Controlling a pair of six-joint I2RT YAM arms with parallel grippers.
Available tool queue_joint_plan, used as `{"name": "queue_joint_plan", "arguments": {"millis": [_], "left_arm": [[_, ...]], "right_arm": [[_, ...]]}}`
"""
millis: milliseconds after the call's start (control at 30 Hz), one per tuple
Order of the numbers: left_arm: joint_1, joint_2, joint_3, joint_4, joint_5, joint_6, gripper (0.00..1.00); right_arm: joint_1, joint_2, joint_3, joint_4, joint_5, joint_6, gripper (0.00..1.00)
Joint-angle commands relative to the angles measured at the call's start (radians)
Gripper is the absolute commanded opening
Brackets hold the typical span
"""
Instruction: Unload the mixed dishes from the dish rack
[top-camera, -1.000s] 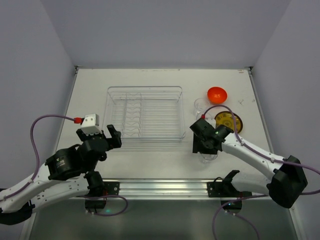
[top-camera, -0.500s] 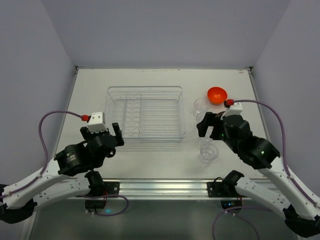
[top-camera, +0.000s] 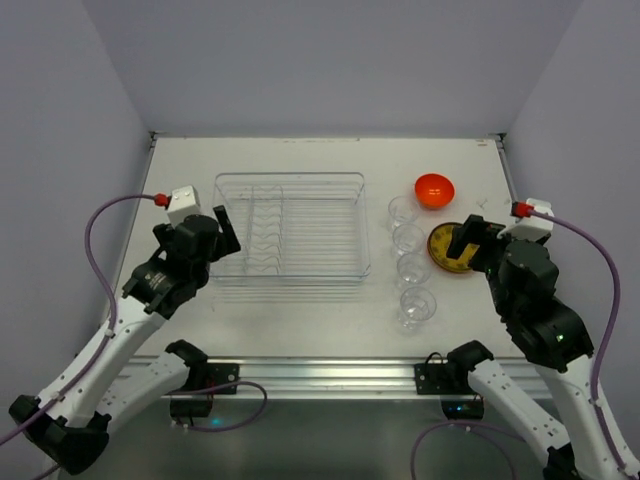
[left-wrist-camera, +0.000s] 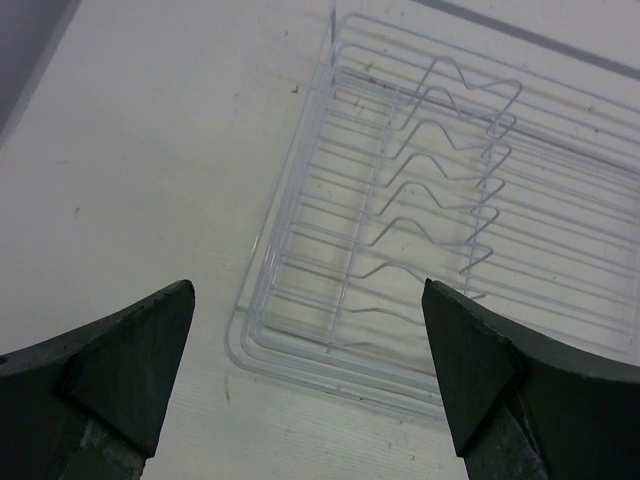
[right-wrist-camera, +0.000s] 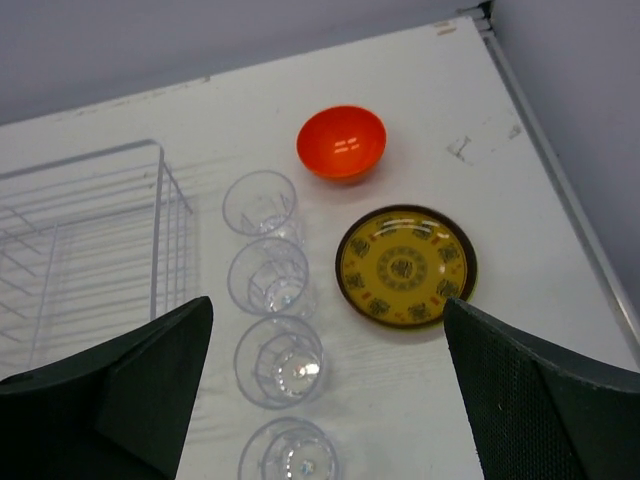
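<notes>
The dish rack (top-camera: 290, 225), a clear tray with wire dividers, stands at the table's middle with nothing in it; its near left corner shows in the left wrist view (left-wrist-camera: 330, 330). To its right several clear glasses (top-camera: 408, 238) stand upright in a row. Beyond them are the orange bowl (top-camera: 434, 189) and the patterned yellow plate (top-camera: 447, 250), which also show in the right wrist view as bowl (right-wrist-camera: 341, 141), plate (right-wrist-camera: 405, 264) and glasses (right-wrist-camera: 279, 360). My left gripper (top-camera: 222, 235) hovers open at the rack's left end. My right gripper (top-camera: 468, 240) hangs open above the yellow plate, holding nothing.
Grey walls close the table (top-camera: 180, 180) at the left, back and right. A metal rail (top-camera: 320, 375) with the arm bases runs along the near edge. The rack's wire dividers (left-wrist-camera: 440, 190) stand up from its floor.
My right gripper has opened, leaving the nearest glass standing, and has risen and drawn back to the right over the yellow plate. The left arm has shifted slightly farther in at the rack's left end.
</notes>
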Motion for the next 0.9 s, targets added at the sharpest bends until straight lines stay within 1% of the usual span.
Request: {"name": "queue_joint_plan", "arguments": {"millis": [0,100,133,167,233,267,300,400,600,867], "left_arm": [[0.088,-0.054,0.117,0.046,0.077,0.126,1.0],[0.1,-0.129,0.159,-0.069,0.002,0.145,1.0],[0.1,-0.158,0.168,-0.086,-0.007,0.168,1.0],[0.1,-0.227,0.165,-0.098,-0.013,0.18,1.0],[0.1,-0.298,0.148,-0.114,-0.024,0.233,1.0],[0.1,-0.356,0.145,-0.123,-0.022,0.252,1.0],[0.1,-0.378,0.143,-0.129,-0.015,0.267,1.0],[0.1,-0.436,0.157,-0.169,0.002,0.298,1.0],[0.1,-0.482,0.241,-0.241,-0.009,0.352,1.0],[0.1,-0.511,0.248,-0.244,-0.007,0.366,1.0]], "right_arm": [[-0.021,0.006,0.045,-0.16,-0.144,0.026,0.99],[-0.02,-0.074,0.048,-0.228,-0.069,0.051,0.99],[-0.02,-0.095,0.051,-0.269,-0.034,0.053,0.99],[-0.02,-0.118,0.056,-0.288,0.033,0.047,0.99],[-0.02,-0.184,0.09,-0.326,0.077,0.051,0.99],[-0.02,-0.207,0.097,-0.326,0.069,0.029,0.99],[-0.02,-0.256,0.099,-0.305,0.047,-0.031,0.99],[-0.02,-0.313,0.098,-0.28,0.01,-0.096,0.99],[-0.02,-0.368,0.142,-0.343,-0.032,-0.113,0.99],[-0.021,-0.37,0.165,-0.356,-0.062,-0.098,0.99]]}}
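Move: The emptied dish rack's middle is about 11 cm ahead of the left hand, 19 cm to its right and 16 cm below. From the right hand, the nearest glass, already standing on the table, is some 5 cm back, 11 cm left and 26 cm below. The plate lies about 10 cm straight ahead of the right hand and 30 cm down; the red bowl is about 25 cm ahead, 6 cm left and 28 cm down. Up, back and leftward goes the empty left hand, roughly 12 cm up and 11 cm back, away from the rack, its fingers tipping upward by some 20 degrees. The empty right hand draws back about 11 cm and half as far to its right, away from the plate and bowl, dipping slightly before it rises, then tilts up a little and eases to a stop. Both grippers stay wide open. ##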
